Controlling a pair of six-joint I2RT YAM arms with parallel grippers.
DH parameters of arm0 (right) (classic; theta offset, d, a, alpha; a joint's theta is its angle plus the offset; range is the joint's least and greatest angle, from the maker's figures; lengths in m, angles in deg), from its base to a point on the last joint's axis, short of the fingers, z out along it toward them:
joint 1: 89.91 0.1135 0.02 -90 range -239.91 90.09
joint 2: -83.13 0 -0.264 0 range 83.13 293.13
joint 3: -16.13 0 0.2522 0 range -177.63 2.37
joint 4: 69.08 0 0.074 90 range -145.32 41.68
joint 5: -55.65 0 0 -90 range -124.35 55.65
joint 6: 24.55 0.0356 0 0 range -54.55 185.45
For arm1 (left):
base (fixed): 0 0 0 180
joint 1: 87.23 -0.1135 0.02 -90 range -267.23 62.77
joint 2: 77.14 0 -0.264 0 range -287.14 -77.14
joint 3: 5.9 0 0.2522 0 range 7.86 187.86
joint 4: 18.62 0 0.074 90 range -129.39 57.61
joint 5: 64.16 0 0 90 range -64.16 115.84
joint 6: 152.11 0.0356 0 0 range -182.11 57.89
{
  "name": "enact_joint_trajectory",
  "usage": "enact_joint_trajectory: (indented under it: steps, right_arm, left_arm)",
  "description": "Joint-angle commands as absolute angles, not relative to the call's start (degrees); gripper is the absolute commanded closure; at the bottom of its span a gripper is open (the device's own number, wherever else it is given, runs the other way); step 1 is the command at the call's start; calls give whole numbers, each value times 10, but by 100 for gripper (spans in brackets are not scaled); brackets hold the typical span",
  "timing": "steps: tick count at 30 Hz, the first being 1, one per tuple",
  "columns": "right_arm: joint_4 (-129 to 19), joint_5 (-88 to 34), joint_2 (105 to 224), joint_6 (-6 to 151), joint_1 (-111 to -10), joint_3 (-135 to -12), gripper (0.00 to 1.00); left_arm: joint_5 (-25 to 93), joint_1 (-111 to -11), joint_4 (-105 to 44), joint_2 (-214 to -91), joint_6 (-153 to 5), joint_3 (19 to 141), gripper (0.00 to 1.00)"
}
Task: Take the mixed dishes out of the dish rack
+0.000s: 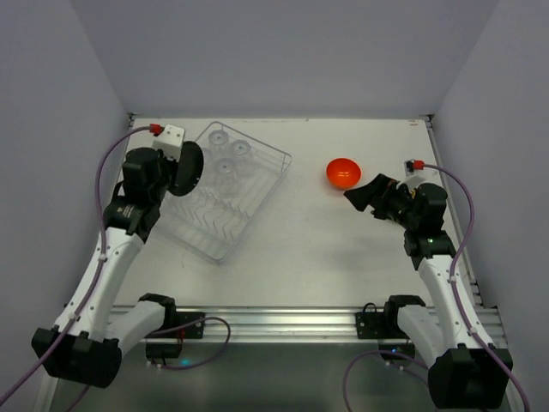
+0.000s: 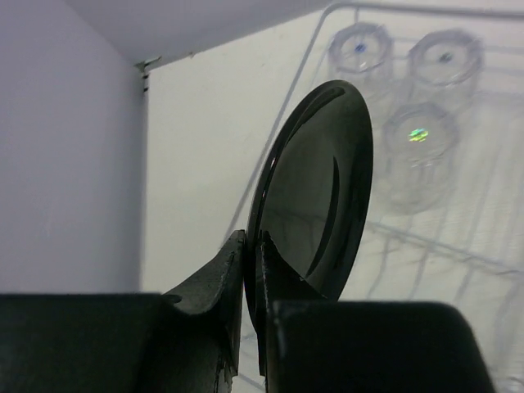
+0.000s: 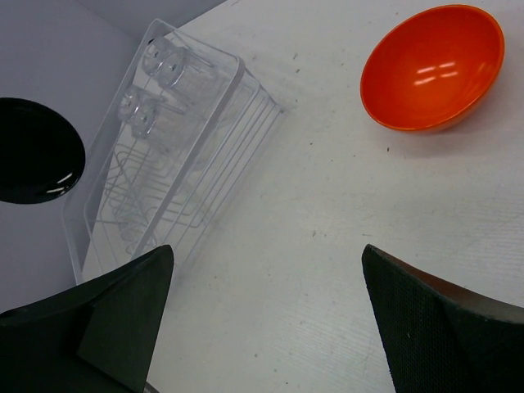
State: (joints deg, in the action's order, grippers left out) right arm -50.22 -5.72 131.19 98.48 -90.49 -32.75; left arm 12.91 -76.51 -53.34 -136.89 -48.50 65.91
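The dish rack (image 1: 256, 209) lies at the left of the table, angled. My left gripper (image 1: 176, 172) is shut on the rim of the black round plate (image 1: 190, 165), holding it upright above the rack's left side. In the left wrist view the fingers (image 2: 225, 270) pinch the plate (image 2: 315, 196) at its lower edge. Four clear tumblers (image 1: 226, 166) stand upside down at the rack's far end, three also seen in the left wrist view (image 2: 417, 147). The orange bowl (image 1: 342, 172) sits on the table right of centre. My right gripper (image 1: 360, 196) hovers open just beside it, empty; the bowl (image 3: 432, 65) lies ahead of it.
The right wrist view shows the rack (image 3: 176, 205) to the far left, with the plate (image 3: 37, 151) dark above its edge. Grey walls close in on the left, back and right. Bare white table (image 1: 326, 240) stretches between rack and bowl.
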Motion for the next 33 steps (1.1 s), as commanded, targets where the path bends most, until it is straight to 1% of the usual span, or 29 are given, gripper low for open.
enact_joint_trajectory:
  steps: [1, 7, 10, 12, 14, 20, 23, 24, 27, 29, 33]
  right_arm:
    - [-534, -33, 1308, 998, -904, -318, 1]
    - [-547, -23, 1331, 1013, -904, -316, 2]
    - [-565, 3, 1333, 1024, -904, -310, 2]
    - [-566, 13, 1334, 1024, -904, -312, 2]
    - [-560, 34, 1341, 1024, -904, -320, 2]
    - [-537, 79, 1339, 1044, -862, -341, 2]
    - [-519, 36, 1319, 1059, -804, -350, 2]
    - [-510, 4, 1312, 1060, -766, -358, 2]
    - [-493, -52, 1317, 1065, -690, -377, 3]
    - [-492, -80, 1328, 1067, -638, -384, 4]
    - [-478, -130, 1387, 1046, -564, -438, 6]
  left_arm:
    - [246, -762, -543, -1288, -607, 683, 100]
    - [368, -762, -532, -1198, -723, 613, 100]
    - [383, -762, -536, -1173, -785, 563, 100]
    - [404, -762, -541, -1169, -799, 545, 100]
    - [445, -762, -535, -1166, -816, 517, 100]
    - [571, -762, -443, -1150, -885, 419, 100]
    - [619, -762, -408, -1141, -897, 390, 100]
    - [628, -762, -385, -1132, -912, 369, 100]
    - [674, -762, -383, -1109, -913, 355, 100]
    - [674, -762, -382, -1090, -913, 349, 100]
    - [662, -755, -387, -1086, -912, 348, 100]
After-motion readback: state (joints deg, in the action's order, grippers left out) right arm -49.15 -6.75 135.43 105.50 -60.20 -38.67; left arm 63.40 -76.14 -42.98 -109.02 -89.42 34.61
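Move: The black plate, held at its rim, has its middle about 6 cm ahead and 2 cm right of the left hand. That hand takes it towards the right gripper, some 50 cm right, 6 cm back and 5 cm lower. The rack's middle lies 13 cm right, 1 cm ahead, 21 cm below the left hand. From the right hand the plate is about 48 cm left, 11 cm ahead, 5 cm higher; the orange bowl is 13 cm ahead, 2 cm right, 18 cm below. The black plate, still pinched by the left fingers, is swung over the rack towards the right gripper, about 15 cm right and as far back, rising briefly before sinking, while the wrist rolls its left side down and turns clockwise. The right hand barely stirs at first, then sweeps some 13 cm left and half as far back to meet the plate, turning counter-clockwise, fingers wide open, touching nothing. ##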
